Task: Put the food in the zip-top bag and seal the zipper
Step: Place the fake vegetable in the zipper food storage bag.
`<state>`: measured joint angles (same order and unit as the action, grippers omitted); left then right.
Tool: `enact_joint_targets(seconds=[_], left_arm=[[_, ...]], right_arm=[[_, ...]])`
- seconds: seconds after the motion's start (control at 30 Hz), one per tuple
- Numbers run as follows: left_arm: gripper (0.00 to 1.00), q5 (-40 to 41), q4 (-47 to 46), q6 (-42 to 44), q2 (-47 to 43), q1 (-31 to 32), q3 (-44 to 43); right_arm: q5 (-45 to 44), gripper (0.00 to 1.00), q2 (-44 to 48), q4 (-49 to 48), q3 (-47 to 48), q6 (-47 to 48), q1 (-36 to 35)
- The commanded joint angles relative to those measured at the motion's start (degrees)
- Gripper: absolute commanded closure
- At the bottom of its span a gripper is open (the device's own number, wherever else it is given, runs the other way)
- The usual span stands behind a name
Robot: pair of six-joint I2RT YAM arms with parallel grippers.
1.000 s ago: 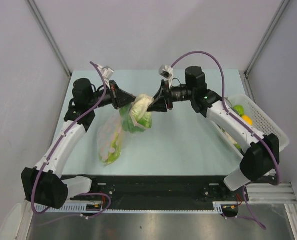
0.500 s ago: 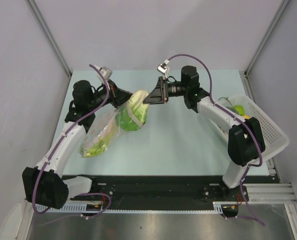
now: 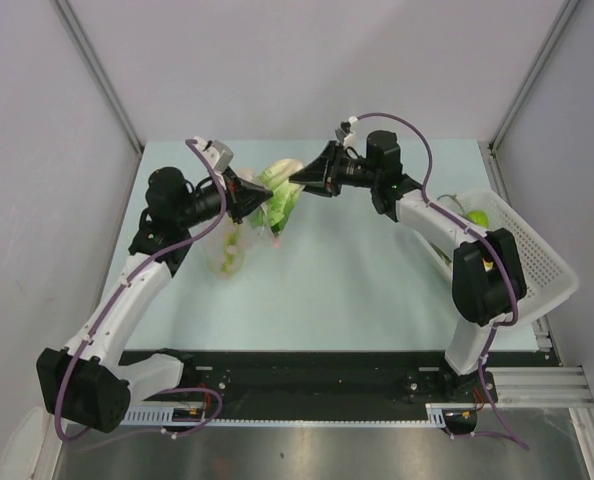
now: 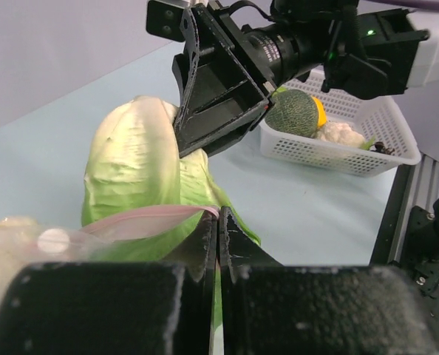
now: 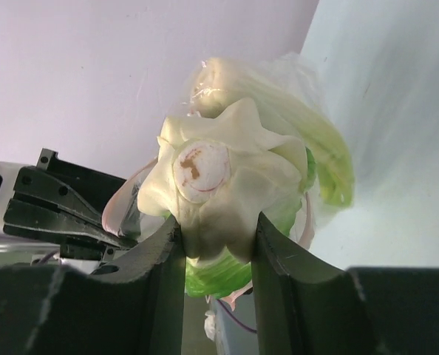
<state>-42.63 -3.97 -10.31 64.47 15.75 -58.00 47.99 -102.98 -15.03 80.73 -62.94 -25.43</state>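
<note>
My right gripper (image 3: 297,181) is shut on the white stem end of a pale green toy cabbage (image 3: 278,197), held in the air at the back of the table; it fills the right wrist view (image 5: 219,177). My left gripper (image 3: 249,196) is shut on the pink-red zipper strip (image 4: 142,222) of the clear zip-top bag (image 3: 232,245), which hangs below it. The cabbage (image 4: 134,159) sits at the bag's mouth, partly inside the strip. A long white-green leek (image 5: 278,96) lies inside the bag behind the cabbage.
The white latticed basket (image 3: 562,280) stands at the right edge with a green fruit (image 3: 477,218) and an orange one (image 3: 494,238). The left wrist view shows a green round fruit (image 4: 293,112), a pale white piece (image 4: 341,133) and dark grapes (image 4: 380,148) in it.
My right gripper has moved toward the back. The bag still hangs from my left gripper. The cabbage has gone with my right gripper at the bag's mouth.
</note>
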Motion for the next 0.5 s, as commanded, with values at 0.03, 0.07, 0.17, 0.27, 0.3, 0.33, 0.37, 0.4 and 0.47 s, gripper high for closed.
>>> enact_joint_targets(seconds=[0.03, 0.07, 0.17, 0.27, 0.3, 0.33, 0.37, 0.4, 0.47], left_arm=[[1.0, 1.93, -4.2, 2.13, -1.8, 2.01, 0.87], [1.0, 2.81, -4.55, 1.96, -1.89, 2.01, 1.04], [1.0, 3.78, -5.87, 1.78, -1.63, 2.01, 1.66], [1.0, 3.7, -6.84, 1.87, -1.45, 2.01, 1.92], [1.0, 4.04, -7.19, 1.78, -1.54, 2.01, 2.18], [1.0, 4.05, -7.63, 1.78, -1.89, 2.01, 2.45], [1.0, 4.05, -8.07, 1.35, -2.15, 2.01, 2.71], [1.0, 4.31, -8.6, 1.25, -2.5, 2.01, 3.24], [1.0, 4.57, -8.78, 0.29, -3.03, 1.92, 3.42]], right_arm=[[-5.53, 1.0, -0.11, 8.66, 4.08, 7.53, -4.09], [-4.14, 1.0, -1.33, 8.52, 4.26, 8.78, -4.27], [1.31, 1.0, -5.98, 15.25, 8.2, 23.76, -5.32], [2.27, 1.0, -7.67, 29.53, 15.16, 41.34, -6.74], [4.03, 1.0, -6.63, 28.22, 12.81, 42.01, -6.74], [7.7, 1.0, -5.32, 21.16, 10.61, 41.93, -6.48], [9.3, 1.0, -3.91, 16.48, 8.07, 41.15, -5.69], [10.45, 1.0, -0.94, 11.65, 3.08, 41.05, -5.42], [14.58, 1.0, 1.1, 1.78, -0.12, 42.19, -4.72]])
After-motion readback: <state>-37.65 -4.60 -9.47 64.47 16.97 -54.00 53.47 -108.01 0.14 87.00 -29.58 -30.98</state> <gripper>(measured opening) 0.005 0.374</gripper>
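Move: The right hand grips the fake cabbage by its white base, its middle about 5 cm to that hand's left and 3 cm back. The bag's mouth lies some 6 cm left, 1 cm back and 5 cm below; the leek in the bag is about 14 cm left, 9 cm back and well below. From the left hand, which pinches the rim, the mouth's middle is about 4 cm ahead and 1 cm below. Right hand lowers the gripped cabbage about 5 cm, also back and left, into the bag while left hand sinks. ##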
